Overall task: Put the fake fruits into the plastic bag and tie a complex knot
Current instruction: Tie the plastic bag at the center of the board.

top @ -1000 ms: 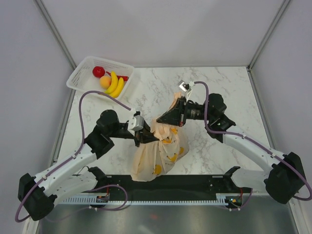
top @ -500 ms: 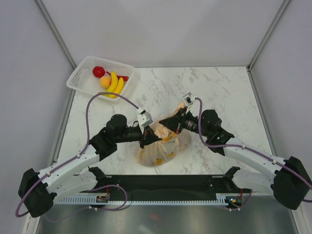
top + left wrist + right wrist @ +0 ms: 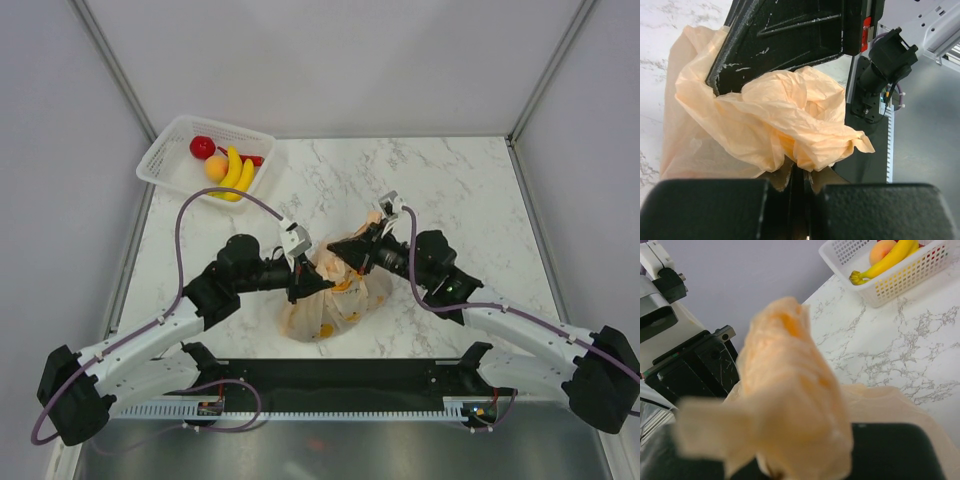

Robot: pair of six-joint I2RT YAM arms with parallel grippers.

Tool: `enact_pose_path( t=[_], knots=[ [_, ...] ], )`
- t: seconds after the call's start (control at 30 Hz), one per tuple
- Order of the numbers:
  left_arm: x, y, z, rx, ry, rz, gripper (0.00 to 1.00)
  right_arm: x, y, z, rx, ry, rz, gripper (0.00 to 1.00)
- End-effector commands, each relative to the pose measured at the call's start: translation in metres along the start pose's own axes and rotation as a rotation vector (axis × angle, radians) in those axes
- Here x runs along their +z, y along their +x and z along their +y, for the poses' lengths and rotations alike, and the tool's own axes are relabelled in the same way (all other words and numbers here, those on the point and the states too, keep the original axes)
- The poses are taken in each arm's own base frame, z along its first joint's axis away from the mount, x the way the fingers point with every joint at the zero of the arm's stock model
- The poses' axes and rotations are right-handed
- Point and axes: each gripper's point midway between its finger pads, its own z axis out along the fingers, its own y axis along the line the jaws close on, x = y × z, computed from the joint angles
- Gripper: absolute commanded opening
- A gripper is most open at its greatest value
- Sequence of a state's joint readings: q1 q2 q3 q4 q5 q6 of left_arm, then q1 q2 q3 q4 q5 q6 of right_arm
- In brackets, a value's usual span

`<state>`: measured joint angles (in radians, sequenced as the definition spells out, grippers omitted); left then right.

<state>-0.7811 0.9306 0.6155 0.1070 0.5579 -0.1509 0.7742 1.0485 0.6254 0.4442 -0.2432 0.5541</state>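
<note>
The peach plastic bag (image 3: 338, 300) slumps on the marble near the front middle, with yellow fruit prints showing. Its handle plastic is bunched into a crumpled knot (image 3: 787, 112) at the top. My left gripper (image 3: 321, 284) comes in from the left, its jaws all but touching, pinching that plastic at the tips (image 3: 801, 172). My right gripper (image 3: 334, 249) comes in from the right, shut on a handle strip (image 3: 790, 390) that fills its view and hides the jaws. Fake fruits lie in the basket: a red apple (image 3: 202, 147), bananas (image 3: 237, 172), a peach (image 3: 216, 167) and a red chili (image 3: 254, 160).
The white lattice basket (image 3: 168, 152) stands at the back left corner, also seen in the right wrist view (image 3: 900, 282). A black rail (image 3: 340, 375) runs along the table's near edge. Grey walls close in on the left, back and right.
Both grippers have moved lower over the bag. The bag, stretched long a second ago, has sunk into a shorter heap. The basket fruits have not moved.
</note>
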Motion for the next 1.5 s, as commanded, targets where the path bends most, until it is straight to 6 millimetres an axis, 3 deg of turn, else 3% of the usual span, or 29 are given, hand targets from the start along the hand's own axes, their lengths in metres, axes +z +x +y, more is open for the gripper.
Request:
enact_pose_path(
  t=[0.0,0.23,0.37,0.47,0.6,0.7,1.07,1.47],
  knots=[
    [-0.008,0.015,-0.031,-0.111,0.123,0.099,0.09,0.008,-0.037,-0.011,-0.084,0.122,-0.174,0.0],
    [-0.017,0.035,-0.016,-0.164,0.003,0.182,0.1,0.017,-0.02,-0.002,-0.103,0.121,-0.163,0.0],
    [-0.026,0.028,-0.016,-0.133,-0.029,0.134,0.16,0.013,-0.017,-0.008,-0.108,0.147,-0.184,0.0],
    [-0.031,0.022,-0.018,-0.117,-0.033,0.104,0.26,0.011,-0.019,-0.005,-0.104,0.137,-0.195,0.0],
    [-0.034,0.01,-0.021,-0.098,-0.034,0.054,0.53,0.01,-0.02,0.001,-0.08,0.118,-0.213,0.0],
    [-0.032,0.007,-0.016,-0.093,-0.052,0.027,0.63,0.01,-0.021,0.004,-0.073,0.117,-0.222,0.0],
    [-0.014,0.0,0.004,-0.065,-0.104,-0.05,0.68,0.01,-0.025,0.013,-0.035,0.141,-0.261,0.0],
    [-0.008,-0.015,0.02,0.0,-0.22,-0.136,0.68,0.012,-0.021,0.019,-0.032,0.178,-0.275,0.0]
  ],
)
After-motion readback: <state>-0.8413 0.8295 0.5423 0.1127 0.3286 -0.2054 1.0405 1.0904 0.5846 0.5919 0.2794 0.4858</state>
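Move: The bag's gathered bunch sits just off the nearly shut left fingertips, some 2 cm ahead, 2 cm to the right and about 1 cm higher. The right fingertips stand roughly 4 cm farther out than that bunch, at about the same left-right place and some 3 cm above it. The bag's body is about 12 cm below the left hand, 1 cm back and 1 cm right. From the right hand, which still grips the twisted neck, the bunch is about 4 cm back, straight in line sideways, and 3 cm down. Left and slightly back, dipping on the way, the left hand draws about 3 cm off from the bunch while its fingers spread wide, then eases forward and right again to bring them astride the bunch, turning some 10 degrees counter-clockwise. The right hand keeps its grip on the neck, shifts a little left through a brief dip, and swivels clockwise about 15 degrees. ##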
